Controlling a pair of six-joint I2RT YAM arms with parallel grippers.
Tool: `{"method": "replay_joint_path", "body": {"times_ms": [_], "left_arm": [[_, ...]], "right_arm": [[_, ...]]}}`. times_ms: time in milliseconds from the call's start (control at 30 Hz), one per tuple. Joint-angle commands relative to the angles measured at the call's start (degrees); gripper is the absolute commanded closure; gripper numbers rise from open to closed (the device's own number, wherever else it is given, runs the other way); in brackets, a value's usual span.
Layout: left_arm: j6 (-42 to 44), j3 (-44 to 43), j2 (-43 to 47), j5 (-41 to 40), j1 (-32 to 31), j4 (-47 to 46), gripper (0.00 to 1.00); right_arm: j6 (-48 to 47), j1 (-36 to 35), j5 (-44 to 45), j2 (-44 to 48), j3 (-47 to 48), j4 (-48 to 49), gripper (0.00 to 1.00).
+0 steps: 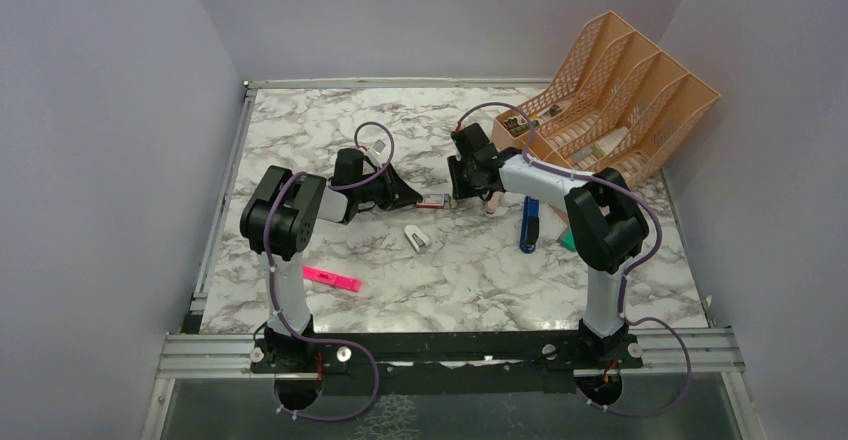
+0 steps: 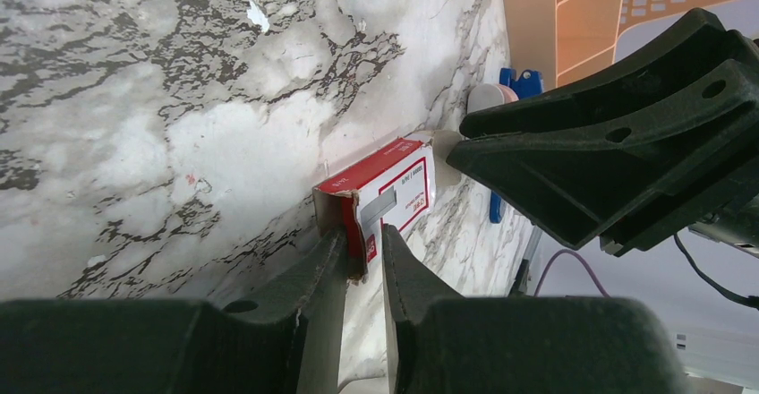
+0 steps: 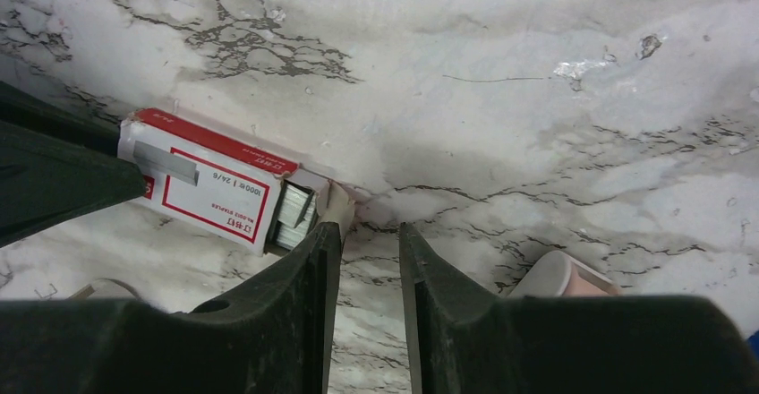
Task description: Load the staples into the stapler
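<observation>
A small red-and-white staple box (image 1: 432,200) lies on the marble table between the two grippers. My left gripper (image 2: 364,233) is shut on the torn red end of the box (image 2: 385,188). At the box's other end the flap is open and the grey-silver staples (image 3: 294,215) show inside. My right gripper (image 3: 369,231) stands at that open end, its jaws narrowly open over bare marble. One of its fingertips (image 3: 328,237) touches the flap. A blue-and-black long object (image 1: 529,225), possibly the stapler, lies to the right under the right arm.
A small white object (image 1: 417,237) lies in front of the box. A pink highlighter (image 1: 331,279) rests near the left arm's base. A pinkish-white cylinder (image 3: 564,278) sits close to the right gripper. An orange file organiser (image 1: 610,95) stands at the back right.
</observation>
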State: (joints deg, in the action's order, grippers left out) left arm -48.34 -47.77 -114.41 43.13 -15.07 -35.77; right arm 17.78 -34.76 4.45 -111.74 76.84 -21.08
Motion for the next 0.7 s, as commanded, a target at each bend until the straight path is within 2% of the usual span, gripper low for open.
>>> {"method": "replay_joint_path", "body": {"times_ms": [0, 167, 333, 467, 667], "left_arm": [[1.6, 0.6, 0.7, 0.5, 0.3, -1.2, 0.79], [1.9, 0.8, 0.7, 0.7, 0.6, -1.2, 0.82], [2.2, 0.8, 0.9, 1.1, 1.1, -1.2, 0.87], [2.3, 0.7, 0.9, 1.5, 1.3, -1.2, 0.97], [3.1, 1.0, 1.3, 1.9, 2.2, -1.2, 1.00]], "right_arm": [[0.8, -0.1, -3.6, -0.3, 0.7, 0.5, 0.64], [1.3, -0.1, -2.8, -0.8, 0.3, -0.2, 0.68], [1.3, 0.0, -2.6, -0.9, 0.5, -0.7, 0.84], [1.1, 0.0, -1.9, -1.2, 1.1, -1.5, 0.98], [0.6, 0.5, -0.5, -0.8, 0.5, -1.3, 0.99]]}}
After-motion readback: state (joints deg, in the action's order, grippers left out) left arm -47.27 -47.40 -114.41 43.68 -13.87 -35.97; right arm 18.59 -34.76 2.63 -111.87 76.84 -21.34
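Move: The staples box lies across between the two hands. Its middle is about 3 cm to the right of the left hand and level with it ahead, some 1 cm lower; the white gadget is about 7 cm back from that hand. From the right hand the box's middle is about 5 cm to the left, again level ahead and about 1 cm lower, with the pink-and-white piece some 6 cm to the right and 1 cm back. The left fingers, already around the near edge of the box's left end, squeeze from a narrow gap to fully shut on the end flap while that hand eases not quite 1 cm left. At the box's open right end, the right hand nudges about half a centimetre left and slightly back, its fingers closing from a third open to shut at the edge of the torn flap. ##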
